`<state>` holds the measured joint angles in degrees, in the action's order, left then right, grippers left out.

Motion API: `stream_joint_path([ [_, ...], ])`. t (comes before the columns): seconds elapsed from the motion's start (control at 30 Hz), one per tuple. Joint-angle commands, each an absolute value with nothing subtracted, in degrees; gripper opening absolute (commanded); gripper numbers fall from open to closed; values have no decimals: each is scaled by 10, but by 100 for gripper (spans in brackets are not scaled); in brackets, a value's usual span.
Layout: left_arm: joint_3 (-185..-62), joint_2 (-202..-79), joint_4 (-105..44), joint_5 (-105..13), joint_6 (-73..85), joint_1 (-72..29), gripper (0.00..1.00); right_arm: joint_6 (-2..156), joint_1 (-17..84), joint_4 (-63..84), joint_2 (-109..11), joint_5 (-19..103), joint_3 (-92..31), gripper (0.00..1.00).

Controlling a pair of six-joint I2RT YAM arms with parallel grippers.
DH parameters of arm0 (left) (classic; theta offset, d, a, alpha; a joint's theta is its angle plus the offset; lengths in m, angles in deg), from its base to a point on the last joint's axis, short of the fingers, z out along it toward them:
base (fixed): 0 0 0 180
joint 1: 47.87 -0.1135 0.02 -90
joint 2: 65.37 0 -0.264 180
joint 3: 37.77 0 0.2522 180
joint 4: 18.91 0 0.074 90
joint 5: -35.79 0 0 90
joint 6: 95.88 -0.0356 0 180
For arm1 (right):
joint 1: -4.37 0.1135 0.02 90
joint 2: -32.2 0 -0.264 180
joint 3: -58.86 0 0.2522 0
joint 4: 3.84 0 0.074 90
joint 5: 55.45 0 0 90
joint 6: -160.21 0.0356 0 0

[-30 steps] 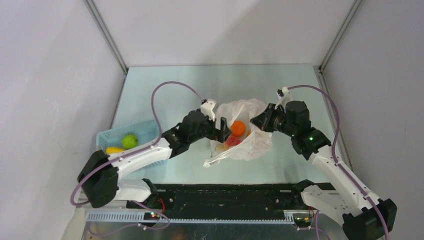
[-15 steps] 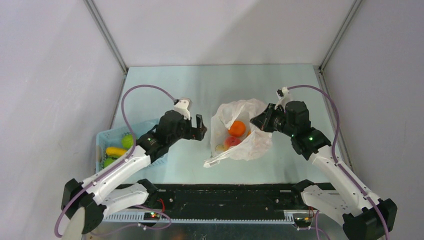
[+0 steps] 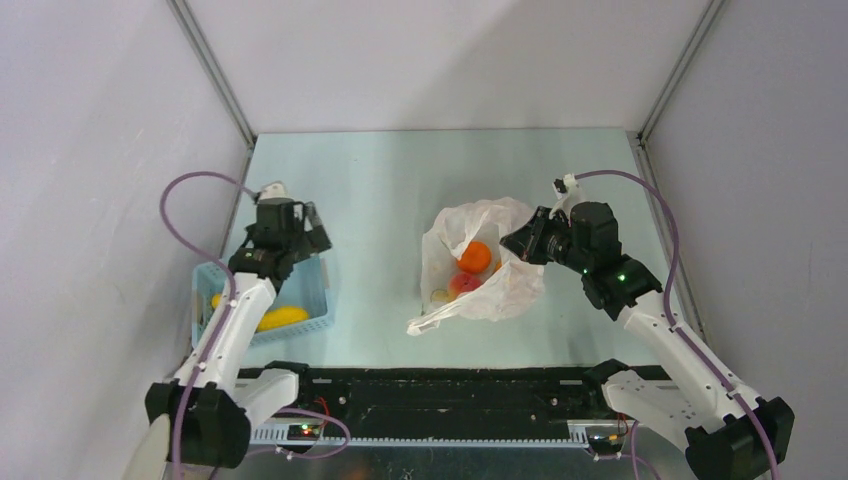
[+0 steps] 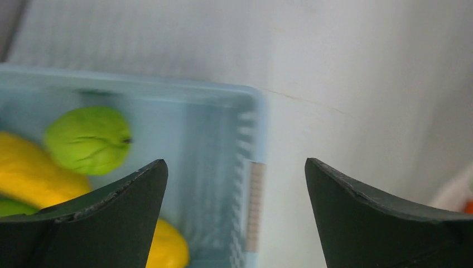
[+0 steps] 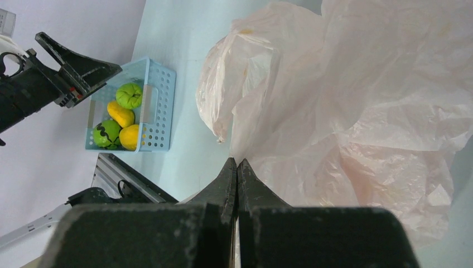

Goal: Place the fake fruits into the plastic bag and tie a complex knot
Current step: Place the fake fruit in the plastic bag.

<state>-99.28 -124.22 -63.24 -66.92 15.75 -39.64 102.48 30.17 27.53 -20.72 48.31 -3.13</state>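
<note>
The plastic bag [image 3: 500, 285] lies open right of centre, with an orange fruit [image 3: 476, 256] and a red fruit [image 3: 462, 283] inside. My right gripper [image 3: 512, 243] is shut on the bag's right rim and holds it up; in the right wrist view its tips [image 5: 237, 163] pinch the film of the bag [image 5: 357, 111]. My left gripper [image 3: 312, 232] hovers open and empty over the far right corner of the blue basket [image 3: 310, 290]. Between its fingers [image 4: 235, 163] I see the basket wall. A green fruit [image 4: 89, 139] and a yellow fruit [image 4: 33, 181] lie inside. No knot is in view.
The basket [image 5: 159, 106] sits at the table's left edge near the wall and holds green fruits [image 5: 129, 95] and yellow fruits [image 5: 121, 113]. A white bag tail [image 3: 430, 318] trails toward the near edge. The black rail [image 3: 450, 385] runs along the front.
My left arm has swung away from the bag's mouth to the left and now hangs over the basket, still open. The right arm and the bag have not moved.
</note>
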Motion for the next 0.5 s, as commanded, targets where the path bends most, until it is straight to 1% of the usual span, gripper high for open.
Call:
stream_joint_path([
  [0.0, -1014, -1245, -650, -724, 177, -492, 99, 1016, 302, 250, -194, 477, -33, 0],
  [0.07, -1013, -1244, -642, -763, 166, -519, 100, 1028, 299, 242, -195, 485, -33, 0],
  [0.23, -1037, -1292, -659, -839, 140, -568, 99, 1039, 298, 243, -193, 484, -43, 0],
  [0.37, -1031, -1324, -650, -805, 136, -624, 99, 1032, 294, 262, -187, 478, -61, 0],
  [0.47, -1030, -1357, -654, -779, 142, -639, 99, 1025, 292, 271, -187, 477, -73, 0],
])
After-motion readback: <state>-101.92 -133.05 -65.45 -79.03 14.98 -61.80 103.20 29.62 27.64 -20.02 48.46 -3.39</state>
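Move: The green fruit in the blue basket lies about 15 cm to the left of my left hand, some 2 cm back and 12 cm below. Up against it, the long yellow fruit sits about 6 cm nearer my base and 2 cm farther left of it. The big yellow fruit is about 10 cm back and 10 cm left of my left hand. From my right hand, the green fruit is roughly 56 cm to the left, about level with it and 20 cm below. I swing my empty left hand about 15 cm to the left over the basket, in from its right side towards the green fruit, slowing as I get there and only starting to sink near the end. On the way I turn the wrist some 30 degrees counter-clockwise and tip the fingers a little further down, keeping them wide open and touching nothing. ##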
